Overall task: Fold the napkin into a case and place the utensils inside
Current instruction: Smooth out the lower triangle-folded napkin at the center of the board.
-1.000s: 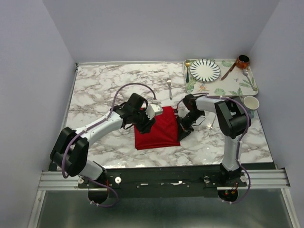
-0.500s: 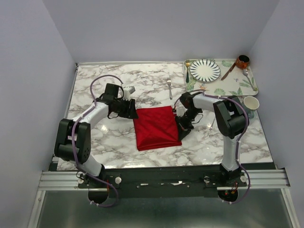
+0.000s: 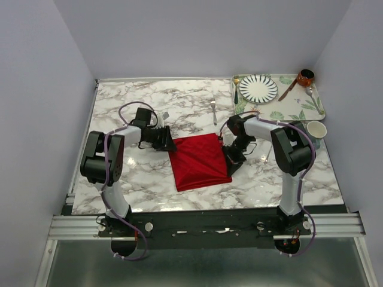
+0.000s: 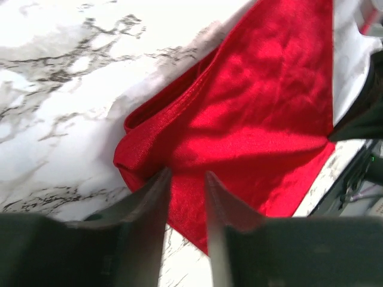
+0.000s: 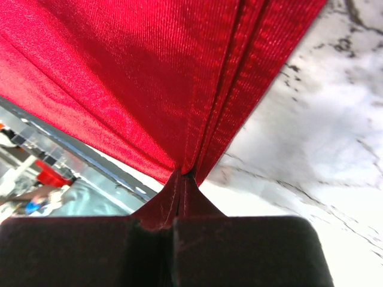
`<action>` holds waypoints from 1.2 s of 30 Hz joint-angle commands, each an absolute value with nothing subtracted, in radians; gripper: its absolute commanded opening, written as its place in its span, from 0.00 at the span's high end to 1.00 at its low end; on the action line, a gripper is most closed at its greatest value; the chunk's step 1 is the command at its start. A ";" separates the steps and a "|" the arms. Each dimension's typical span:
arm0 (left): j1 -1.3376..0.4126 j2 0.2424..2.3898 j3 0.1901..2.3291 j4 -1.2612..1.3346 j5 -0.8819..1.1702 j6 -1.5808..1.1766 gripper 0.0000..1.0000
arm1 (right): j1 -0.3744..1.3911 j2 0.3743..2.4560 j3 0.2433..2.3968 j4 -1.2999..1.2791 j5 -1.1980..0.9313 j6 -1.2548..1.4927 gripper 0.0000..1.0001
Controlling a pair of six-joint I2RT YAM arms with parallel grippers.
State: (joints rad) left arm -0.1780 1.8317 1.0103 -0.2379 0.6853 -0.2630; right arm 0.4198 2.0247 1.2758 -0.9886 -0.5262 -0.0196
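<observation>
The red napkin [image 3: 200, 162] lies as a folded, roughly square cloth on the marble table between the two arms. My left gripper [image 3: 169, 143] is low at its far-left corner. In the left wrist view that gripper [image 4: 187, 175] is open by a narrow gap, its tips just over the napkin [image 4: 263, 107] corner. My right gripper [image 3: 229, 156] is shut on the napkin's right edge. The right wrist view shows this gripper [image 5: 182, 175] pinching the layered hem of the napkin [image 5: 137, 72]. A silver fork [image 3: 213, 110] lies beyond the cloth.
A floral tray [image 3: 299, 110] at the back right carries a striped plate [image 3: 258, 88], a gold spoon, a wooden utensil, a small silver spoon [image 3: 310, 92] and a brown cup [image 3: 306, 76]. A white cup [image 3: 316, 130] stands beside my right arm.
My left gripper has left the top of the napkin, swung left, and come down at the cloth's far-left corner with its jaws narrower. My right gripper keeps its pinch.
</observation>
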 commanded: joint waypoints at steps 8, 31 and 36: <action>-0.112 1.525 0.903 -0.141 0.741 -0.347 0.37 | 0.417 1.974 1.299 -0.933 -0.304 -0.175 0.82; -0.127 1.741 0.946 -0.183 0.676 -0.437 0.38 | 0.296 1.871 1.143 -1.000 -0.437 -0.074 0.37; -0.137 1.773 0.950 -0.150 0.699 -0.462 0.41 | 0.247 1.931 1.153 -0.999 -0.518 -0.066 0.37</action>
State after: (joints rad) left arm -0.1238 1.7420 0.9493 -0.2050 0.6521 -0.4217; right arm 0.2863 1.8828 1.1564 -1.0153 -0.4355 -0.0830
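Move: The right hand already pinches the napkin's near right corner; the napkin's middle is about 12 cm to its left and 5 cm ahead, and a slim pale utensil lies some 14 cm right and 8 cm ahead. The left hand is low at the far left corner, the napkin's middle about 10 cm to its right, 7 cm back and 2 cm below, the fork about 16 cm right and 15 cm ahead. Right hand, going 5 cm rightward, drags then frees its corner; left opens wider, hopping 9 cm up and down. ##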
